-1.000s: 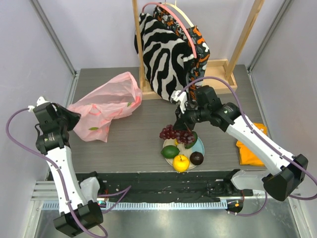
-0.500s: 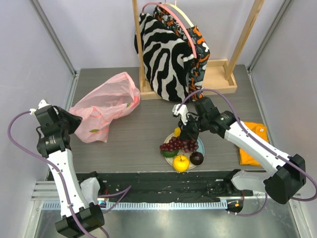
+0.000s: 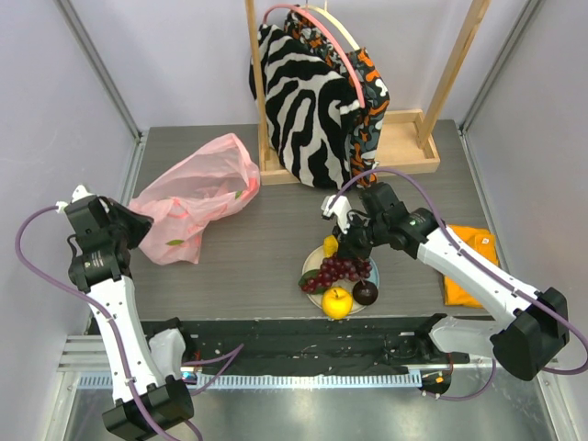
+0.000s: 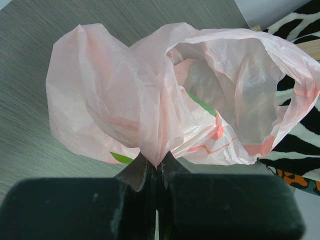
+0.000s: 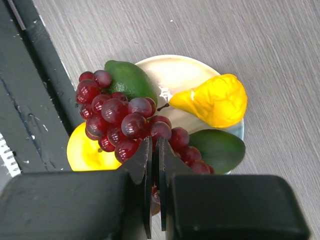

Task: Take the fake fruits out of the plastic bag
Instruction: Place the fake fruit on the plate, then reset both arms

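The pink plastic bag (image 3: 197, 195) lies crumpled at the back left of the table. My left gripper (image 3: 138, 223) is shut on a pinched fold of the bag (image 4: 165, 95), whose mouth gapes open towards the right. My right gripper (image 3: 347, 250) is shut on the dark red grape bunch (image 5: 120, 120), low over the plate (image 5: 175, 75). On the plate lie a green lime (image 5: 131, 80), a yellow pear (image 5: 215, 100), a green avocado (image 5: 217, 147) and a yellow-orange round fruit (image 3: 337, 301). A maroon round fruit (image 3: 365, 293) lies there too.
A zebra-striped cloth bag (image 3: 294, 101) hangs from a wooden frame (image 3: 404, 138) at the back. A folded orange cloth (image 3: 464, 271) lies at the right. A black strip (image 3: 303, 335) runs along the near edge.
My right gripper has moved down and a little right with the grape bunch, from above the plate's left side to low over the fruits. The left arm has barely moved.
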### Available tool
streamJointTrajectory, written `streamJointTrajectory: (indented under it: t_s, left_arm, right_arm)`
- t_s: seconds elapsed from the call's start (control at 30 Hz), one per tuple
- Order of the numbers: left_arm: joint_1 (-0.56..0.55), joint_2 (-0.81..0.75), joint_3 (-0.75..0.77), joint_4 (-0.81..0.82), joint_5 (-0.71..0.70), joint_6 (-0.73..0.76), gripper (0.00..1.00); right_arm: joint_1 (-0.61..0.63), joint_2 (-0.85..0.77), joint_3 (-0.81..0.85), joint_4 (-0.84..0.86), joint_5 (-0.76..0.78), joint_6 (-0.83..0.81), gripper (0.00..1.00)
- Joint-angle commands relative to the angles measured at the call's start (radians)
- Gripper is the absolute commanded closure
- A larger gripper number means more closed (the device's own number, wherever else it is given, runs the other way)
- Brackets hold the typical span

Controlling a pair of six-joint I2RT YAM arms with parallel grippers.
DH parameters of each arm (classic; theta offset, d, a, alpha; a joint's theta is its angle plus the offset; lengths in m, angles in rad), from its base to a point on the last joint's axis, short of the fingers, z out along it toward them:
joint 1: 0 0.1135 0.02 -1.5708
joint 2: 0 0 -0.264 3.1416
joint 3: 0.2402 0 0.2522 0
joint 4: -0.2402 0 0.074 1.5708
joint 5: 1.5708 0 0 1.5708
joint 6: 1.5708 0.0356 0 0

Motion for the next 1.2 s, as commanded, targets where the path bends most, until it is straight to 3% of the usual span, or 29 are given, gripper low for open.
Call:
streamJointTrajectory:
  t_s: [0.0, 0.07, 0.13, 0.27, 0.3, 0.37, 0.4, 0.6, 0.67, 0.73, 0.77, 0.83, 0.87, 1.03, 1.13, 1.17]
  left_arm:
    - [0.006, -0.014, -0.007, 0.012, 0.021, 0.012, 1.00]
    - [0.006, -0.014, -0.010, 0.009, 0.023, 0.012, 1.00]
    - [0.007, -0.019, -0.016, 0.012, 0.024, 0.009, 1.00]
    - [0.006, -0.025, -0.024, 0.015, 0.026, 0.006, 1.00]
    - [0.006, -0.028, -0.025, 0.017, 0.024, 0.005, 1.00]
    - [0.006, -0.030, -0.028, 0.017, 0.029, 0.003, 1.00]
    - [0.006, -0.028, -0.032, 0.018, 0.030, 0.003, 1.00]
    - [0.006, -0.030, -0.036, 0.027, 0.037, -0.003, 1.00]
    - [0.004, -0.028, -0.038, 0.035, 0.053, 0.000, 0.98]
    - [0.006, -0.025, -0.038, 0.038, 0.076, 0.006, 0.73]
    - [0.006, -0.025, -0.038, 0.043, 0.083, 0.008, 0.48]
    - [0.006, -0.027, -0.038, 0.047, 0.099, 0.016, 0.28]
    - [0.006, -0.028, -0.035, 0.050, 0.115, 0.019, 0.00]
    - [0.006, -0.031, -0.007, 0.052, 0.124, 0.052, 0.00]
    - [0.004, -0.033, 0.025, 0.050, 0.115, 0.103, 0.00]
    - [0.007, -0.033, 0.034, 0.043, 0.110, 0.121, 0.00]
  right_arm:
    - [-0.005, -0.007, 0.009, 0.033, 0.046, 0.010, 0.98]
    - [-0.005, 0.006, 0.008, 0.030, 0.078, 0.008, 0.96]
    - [-0.005, 0.016, 0.012, 0.019, 0.089, 0.005, 0.86]
    - [-0.004, 0.023, 0.032, -0.028, 0.046, -0.001, 0.62]
    - [-0.005, 0.023, 0.035, -0.032, 0.043, 0.003, 0.51]
    - [-0.005, 0.020, 0.049, -0.038, 0.040, 0.017, 0.43]
    - [-0.005, 0.019, 0.054, -0.038, 0.040, 0.023, 0.32]
    - [-0.005, 0.008, 0.187, -0.051, 0.031, 0.094, 0.20]
    - [-0.005, 0.003, 0.228, -0.050, 0.054, 0.132, 0.01]
    - [-0.004, -0.003, 0.273, -0.036, 0.141, 0.199, 0.00]
    - [-0.005, -0.007, 0.281, -0.010, 0.182, 0.227, 0.00]
    - [-0.005, -0.018, 0.292, 0.022, 0.363, 0.310, 0.00]
    - [-0.002, -0.020, 0.301, 0.024, 0.417, 0.312, 0.00]
    - [-0.051, -0.055, 0.298, 0.044, 0.925, 0.423, 0.00]
    - [-0.074, -0.125, 0.195, -0.025, 1.032, 0.482, 0.00]
    - [-0.074, -0.141, 0.169, -0.035, 1.131, 0.484, 0.00]
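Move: Under the right fingertips, which still hold the grapes, lies the plate, its middle about 4 cm back and 7 cm below. The pear sits some 4 cm ahead and 2 cm left of that hand, the yellow apple 9 cm back and 1 cm left, the dark fruit 7 cm back and 6 cm right. From the left hand, still pinching the pink bag's gathered edge, the bag's middle is about 9 cm ahead, 9 cm right and 12 cm below. Opening wide while it sinks about 1 cm, the right hand lets go of the grapes over the plate, then climbs some 11 cm and swings forward and right by roughly 10 cm each, turning clockwise about 50 degrees, away from the fruit. The left hand stays nearly in place, dipping 1 cm before its fingers spread wide and release the bag, and drifts right 1 to 2 cm. ##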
